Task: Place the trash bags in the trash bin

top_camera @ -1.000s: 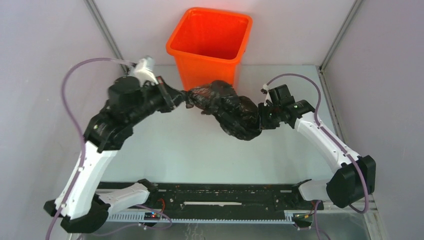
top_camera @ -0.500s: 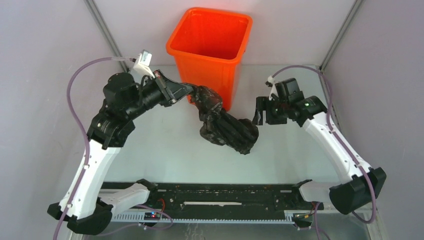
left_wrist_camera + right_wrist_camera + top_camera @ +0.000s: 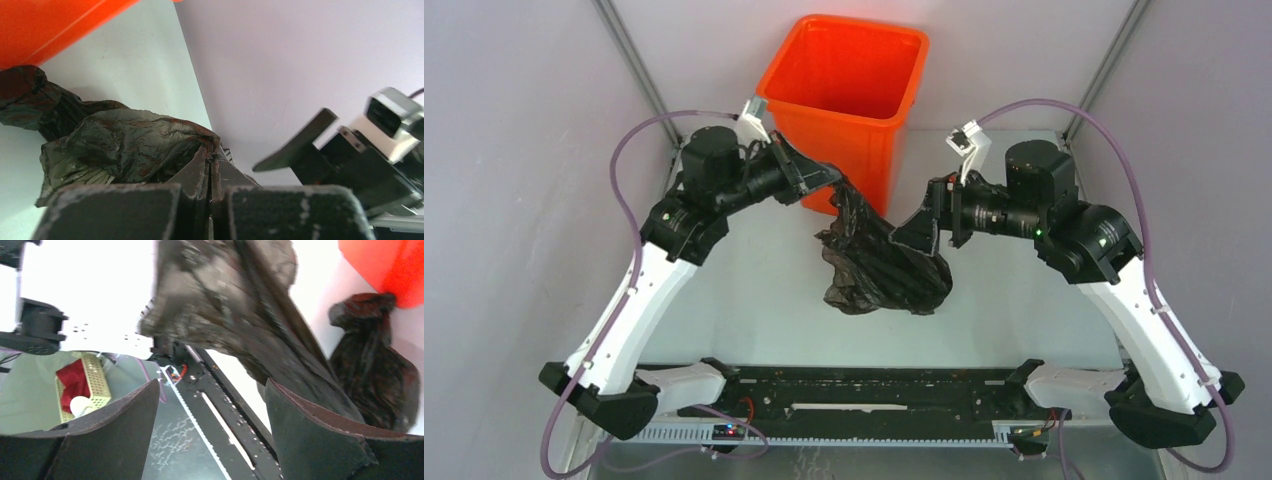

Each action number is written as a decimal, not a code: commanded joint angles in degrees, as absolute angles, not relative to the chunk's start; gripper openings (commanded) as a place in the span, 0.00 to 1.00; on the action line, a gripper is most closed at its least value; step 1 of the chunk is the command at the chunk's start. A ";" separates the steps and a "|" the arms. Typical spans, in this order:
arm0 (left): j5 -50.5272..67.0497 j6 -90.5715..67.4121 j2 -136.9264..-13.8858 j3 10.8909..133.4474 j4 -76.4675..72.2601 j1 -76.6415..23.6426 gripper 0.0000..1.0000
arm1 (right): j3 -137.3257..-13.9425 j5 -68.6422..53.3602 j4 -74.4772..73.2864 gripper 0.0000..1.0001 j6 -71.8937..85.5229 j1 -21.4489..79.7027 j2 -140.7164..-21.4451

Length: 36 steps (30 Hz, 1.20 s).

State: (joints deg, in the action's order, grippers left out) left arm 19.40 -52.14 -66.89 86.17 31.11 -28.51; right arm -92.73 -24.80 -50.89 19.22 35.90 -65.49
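The black trash bag [image 3: 879,265] hangs crumpled from my left gripper [image 3: 824,180], in front of the orange trash bin [image 3: 844,70]; its lower bulk sags toward the table. The left gripper is shut on a pinch of the bag's film, just left of the bin's front wall. In the left wrist view the closed tips [image 3: 212,156] clamp the film and the bag [image 3: 125,150] spreads beyond them, below the bin [image 3: 50,25]. My right gripper [image 3: 924,225] is open and empty at the bag's upper right side. In the right wrist view [image 3: 214,385] the bag [image 3: 240,305] hangs beyond the spread fingers, with the bin [image 3: 385,265] at the top right.
The bin stands at the back of the table between two slanted frame posts [image 3: 629,60]. A black rail [image 3: 844,385] runs along the near edge between the arm bases. A yellow perforated box [image 3: 92,382] with red and white items lies beyond the table's near edge.
My right gripper has let go of the bag, opened and risen. My left gripper has lifted its pinch of the bag up and back, closer to the bin; the bag now hangs from it alone.
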 commanded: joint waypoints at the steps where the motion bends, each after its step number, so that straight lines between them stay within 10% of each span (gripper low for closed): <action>1: 16.31 -54.14 -68.33 90.94 30.23 -31.31 0.00 | -99.35 -14.73 -49.34 0.86 25.66 44.24 -68.41; 36: 8.83 -50.85 -75.10 99.18 34.28 -37.35 0.00 | -112.15 46.00 -52.32 0.83 14.69 77.25 -88.15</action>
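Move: The trash bag hangs from my left hand's shut fingers; its middle is about 10 cm to that hand's right, 7 cm back and 13 cm below. From my right hand, open and empty, the bag's middle lies roughly 4 cm left, level fore and aft, and 11 cm below. The trash bin stands about 33 cm ahead of my right hand, 13 cm to its left, with its middle some 20 cm lower. I sweep my wide-open right hand about 10 cm left, rising a few centimetres first and then sinking most of that back, and swing its fingers some 30 degrees clockwise to point more forward at the bag, close under my left hand. My left hand keeps its pinch on the bag and carries it about 4 cm to the right to meet it. ##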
